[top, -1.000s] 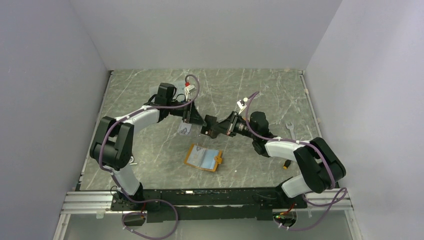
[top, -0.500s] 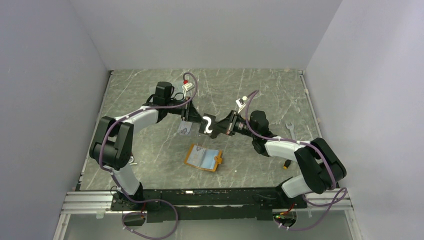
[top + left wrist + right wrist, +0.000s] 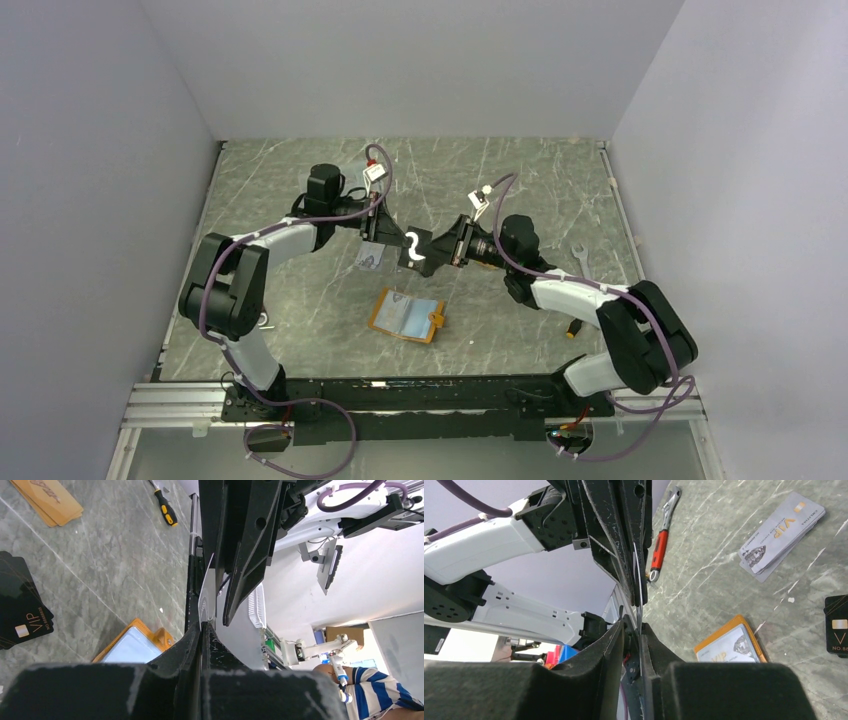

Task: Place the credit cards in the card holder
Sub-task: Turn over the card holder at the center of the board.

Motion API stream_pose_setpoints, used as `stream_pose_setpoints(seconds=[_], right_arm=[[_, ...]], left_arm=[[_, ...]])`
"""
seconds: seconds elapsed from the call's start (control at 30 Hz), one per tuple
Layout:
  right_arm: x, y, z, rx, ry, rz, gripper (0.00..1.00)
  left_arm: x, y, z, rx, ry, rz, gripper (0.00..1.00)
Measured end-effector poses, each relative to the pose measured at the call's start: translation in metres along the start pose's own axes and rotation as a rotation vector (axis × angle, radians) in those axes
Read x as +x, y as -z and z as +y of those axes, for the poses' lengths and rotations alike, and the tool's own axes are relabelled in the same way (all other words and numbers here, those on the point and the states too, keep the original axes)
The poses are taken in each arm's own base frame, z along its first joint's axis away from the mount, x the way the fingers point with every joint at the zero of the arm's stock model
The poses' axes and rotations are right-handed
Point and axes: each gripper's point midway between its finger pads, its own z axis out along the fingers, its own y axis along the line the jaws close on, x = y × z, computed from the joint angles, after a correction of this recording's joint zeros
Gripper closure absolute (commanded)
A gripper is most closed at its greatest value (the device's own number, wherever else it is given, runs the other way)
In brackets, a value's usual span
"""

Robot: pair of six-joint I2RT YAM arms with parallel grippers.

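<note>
A black credit card (image 3: pixel 413 249) with a white squiggle hangs above the table between both grippers. My left gripper (image 3: pixel 393 240) is shut on its thin edge (image 3: pixel 207 596). My right gripper (image 3: pixel 438 250) stands slightly open around the other end; the card (image 3: pixel 638 580) rests against one finger with a gap at the other. The orange card holder (image 3: pixel 408 316) lies open below, pale blue inside, with a VIP card showing (image 3: pixel 730 647). Silver cards (image 3: pixel 371 259) lie to the left, black cards (image 3: pixel 22 607) and orange-tan cards (image 3: pixel 47 500) beyond.
A wrench (image 3: pixel 579 256) with a red handle (image 3: pixel 660 540) lies by the left arm. A yellow-handled screwdriver (image 3: pixel 166 509) sits near the front right (image 3: pixel 572 328). Grey walls close in the marble table (image 3: pixel 300 330) on three sides.
The left gripper moved in and shut on the black card, which turned face-up to the camera. The right gripper's jaws have parted from the card.
</note>
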Motion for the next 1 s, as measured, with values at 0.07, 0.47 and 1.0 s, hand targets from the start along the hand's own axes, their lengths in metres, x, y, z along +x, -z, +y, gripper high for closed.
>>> stream_pose_setpoints(seconds=[0.07,0.47,1.0], right_arm=[[-0.002,-0.001,0.002,0.001,0.008,0.002,0.95],[-0.001,0.009,0.009,0.049,0.034,0.002,1.0],[0.129,0.05,-0.064,0.479,-0.049,0.32,1.0]], left_arm=[[-0.002,0.001,-0.002,0.008,-0.004,-0.004,0.93],[0.003,0.004,0.01,-0.151,0.005,-0.022,0.42],[0.11,0.052,0.095,-0.679,0.159,0.145,0.43]])
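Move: The open card holder lies about 18 cm below both hands: some 7 cm back and 1 cm left of the left hand, and about 5 cm back and 5 cm left of the right hand, with one black card between the two grippers. From the right hand, the remaining black cards lie about 11 cm ahead with no sideways offset. The silver cards lie some 12 cm ahead and 13 cm left of it, also down on the table. The right fingers close fully on the black card and, once they are shut, the left fingers open and let go of it; after a slight rise the right hand carries the card about 12 cm down and 10 cm back to the holder's right side by the strap, its fingertips tipping down some 30 degrees. The left hand, fingers open, drops about 13 cm while drawing 7 cm left and a little back towards the holder's left edge, its fingertips tipping down too, and ends above it with no contact visible. ##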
